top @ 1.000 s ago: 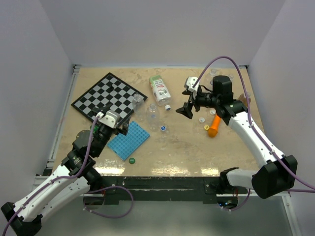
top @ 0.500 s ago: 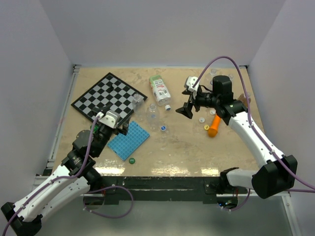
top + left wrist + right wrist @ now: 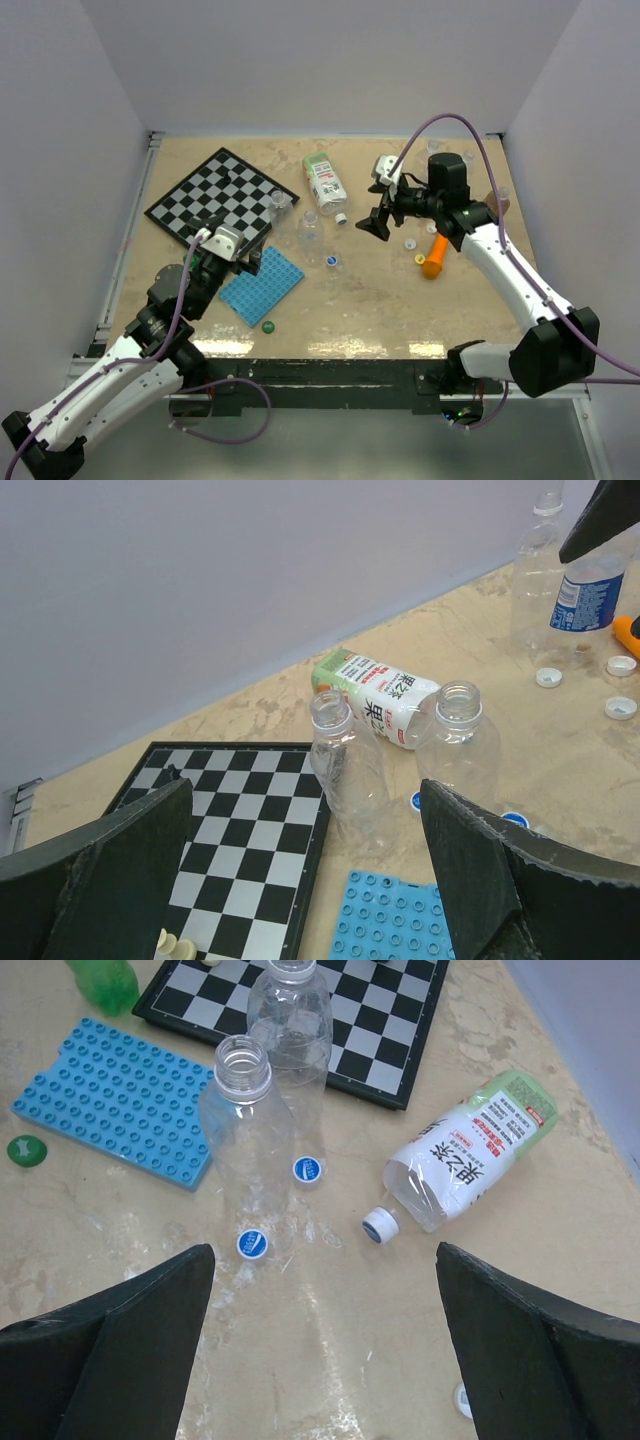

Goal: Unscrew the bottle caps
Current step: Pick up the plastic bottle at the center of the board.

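A labelled bottle [image 3: 470, 1150] lies on its side, its white and blue cap [image 3: 381, 1225] on the neck. Two clear bottles [image 3: 248, 1125] [image 3: 290, 1020] stand upright with open necks. Loose blue bottle caps [image 3: 252, 1244] [image 3: 308, 1169] lie at their feet, and a green cap [image 3: 27, 1149] lies beside the blue plate. My right gripper [image 3: 378, 222] hangs open above the bare table to the right of these bottles. The left gripper [image 3: 305, 790] is open too, high over the blue plate, facing the clear bottles [image 3: 345, 770] [image 3: 460, 745]. Neither holds anything.
A chessboard [image 3: 220, 198] lies at the back left, with pale pieces [image 3: 170, 943] on it. The blue studded plate [image 3: 261, 284] is in front of it. An orange carrot toy [image 3: 435, 257], white caps [image 3: 547, 677] and more bottles [image 3: 590, 585] sit at the right. Part of a green bottle [image 3: 105, 982] shows beyond the plate.
My right arm has drawn very slightly back and left. The left arm and all objects have stayed where they were.
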You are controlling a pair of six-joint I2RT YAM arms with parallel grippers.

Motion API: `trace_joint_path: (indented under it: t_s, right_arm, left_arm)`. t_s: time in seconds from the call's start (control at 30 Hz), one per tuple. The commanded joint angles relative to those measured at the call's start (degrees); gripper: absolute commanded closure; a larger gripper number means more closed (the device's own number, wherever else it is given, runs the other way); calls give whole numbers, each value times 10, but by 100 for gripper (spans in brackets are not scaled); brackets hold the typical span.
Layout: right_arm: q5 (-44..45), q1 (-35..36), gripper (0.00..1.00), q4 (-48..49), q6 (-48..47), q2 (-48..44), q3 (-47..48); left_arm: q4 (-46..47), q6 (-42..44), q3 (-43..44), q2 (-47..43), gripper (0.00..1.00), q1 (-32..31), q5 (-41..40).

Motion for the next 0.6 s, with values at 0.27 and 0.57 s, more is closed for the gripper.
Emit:
trace_joint_path:
  t_s: [0.27, 0.57]
  right_arm:
    - [11, -3, 5, 25, 9, 38, 4]
    - [67, 0, 5, 36, 20, 101, 23]
  left_arm:
    - [9, 5, 21, -6, 0, 3, 6]
    - [10, 3, 20, -6, 0, 3, 12]
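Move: Ahead of and below the right hand lies the labelled plastic bottle, capped, its middle about 12 cm forward, 7 cm left and some 16 cm down. The near open bottle stands about 10 cm left and 3 cm back from this hand; the far open bottle is roughly 16 cm left and 2 cm forward. From the left hand, the labelled bottle is about 20 cm forward, 15 cm right and 20 cm down. Sinking with growing speed, the right hand comes down about 5 cm and eases some 2.5 cm forward towards the labelled bottle lying on its side. The wrist tips by roughly 8 degrees, its forward side dipping, while the fingers stay wide open and still well short of the bottle, touching nothing. ##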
